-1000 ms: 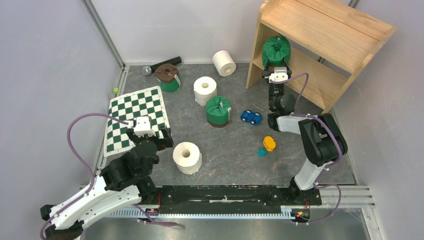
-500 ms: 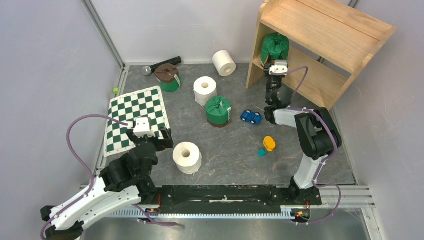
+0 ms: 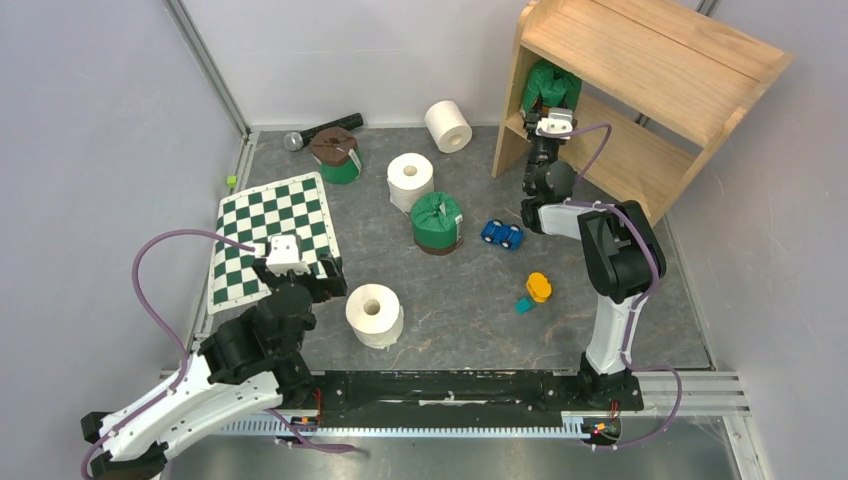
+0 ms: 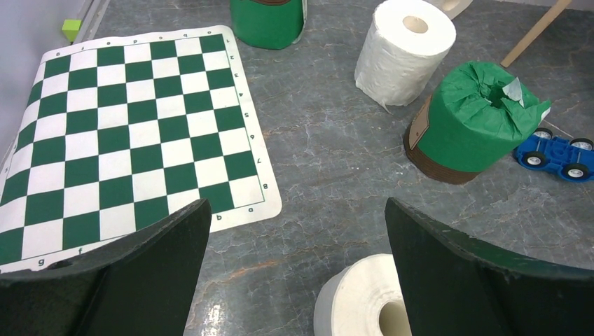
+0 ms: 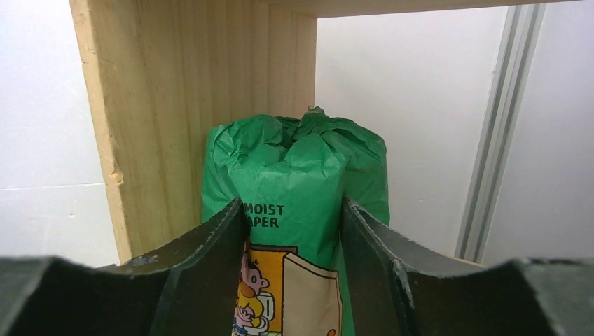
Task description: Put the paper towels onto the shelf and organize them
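The wooden shelf [image 3: 650, 70] stands at the back right. One green-wrapped paper towel roll [image 3: 549, 86] [image 5: 298, 175] stands upright on its lower tier beside the left side panel [image 5: 175, 119]. My right gripper [image 3: 547, 110] [image 5: 294, 206] is right in front of it, jaws partly apart and narrower than the roll, tips at its labelled face. On the floor are three bare white rolls [image 3: 448, 125] [image 3: 410, 180] [image 3: 374, 314] and two green ones [image 3: 437, 222] [image 3: 336, 156]. My left gripper [image 3: 322, 272] [image 4: 298, 203] hangs wide open just left of the nearest white roll [image 4: 361, 297].
A green-white checkerboard mat [image 3: 272, 240] lies at the left, with a black microphone [image 3: 325, 128] behind it by the back wall. A blue toy car [image 3: 502, 234], an orange piece [image 3: 538, 287] and a teal piece [image 3: 523, 304] lie near the right arm.
The right gripper has advanced toward the shelf and the green roll has slid deeper onto the lower tier. The left arm has not moved.
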You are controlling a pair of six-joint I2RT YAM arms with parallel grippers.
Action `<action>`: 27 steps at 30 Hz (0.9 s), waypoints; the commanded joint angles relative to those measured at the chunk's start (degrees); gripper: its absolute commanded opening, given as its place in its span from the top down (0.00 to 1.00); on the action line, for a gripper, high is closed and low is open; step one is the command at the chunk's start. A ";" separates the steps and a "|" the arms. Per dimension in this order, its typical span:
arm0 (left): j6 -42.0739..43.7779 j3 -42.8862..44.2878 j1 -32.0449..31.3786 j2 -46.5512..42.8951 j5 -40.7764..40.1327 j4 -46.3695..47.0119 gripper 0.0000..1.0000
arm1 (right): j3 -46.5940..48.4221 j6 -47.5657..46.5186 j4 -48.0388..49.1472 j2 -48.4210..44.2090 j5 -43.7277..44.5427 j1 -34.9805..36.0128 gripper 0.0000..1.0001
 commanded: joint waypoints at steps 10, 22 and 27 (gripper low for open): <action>-1.07 -0.40 -0.09 -2.12 -2.14 1.95 0.00 | -7.41 1.99 -2.31 -5.51 -6.51 0.78 0.10; -1.12 -0.01 -0.13 -3.71 -1.04 2.29 0.00 | -23.15 1.66 -8.22 -22.95 -6.40 5.62 0.02; -1.13 1.31 -0.09 -0.60 1.47 3.05 0.00 | -29.15 2.30 -18.34 -32.98 -9.59 10.80 0.02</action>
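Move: The green roll stands on the shelf's lower board right in front of the right fingertips, its middle about 6 cm ahead, 1 cm right and 1 cm below. The shelf's left upright is some 5 cm ahead and 7 cm left; down on the table, the blue toy car lies roughly 15 cm back, 7 cm left and 29 cm below. From the left hand the green roll is some 38 cm ahead, 48 cm right and 9 cm higher. Down about 3 cm and slightly back at first, the right hand spreads its half-open fingers fully so the tips come free of the green roll's front. It then pulls straight out of the shelf, ending about 10 cm back and 5 cm left, rising slightly, with the wrist turning some 13 degrees counter-clockwise and the upward-pointing fingers tipping down a little. ##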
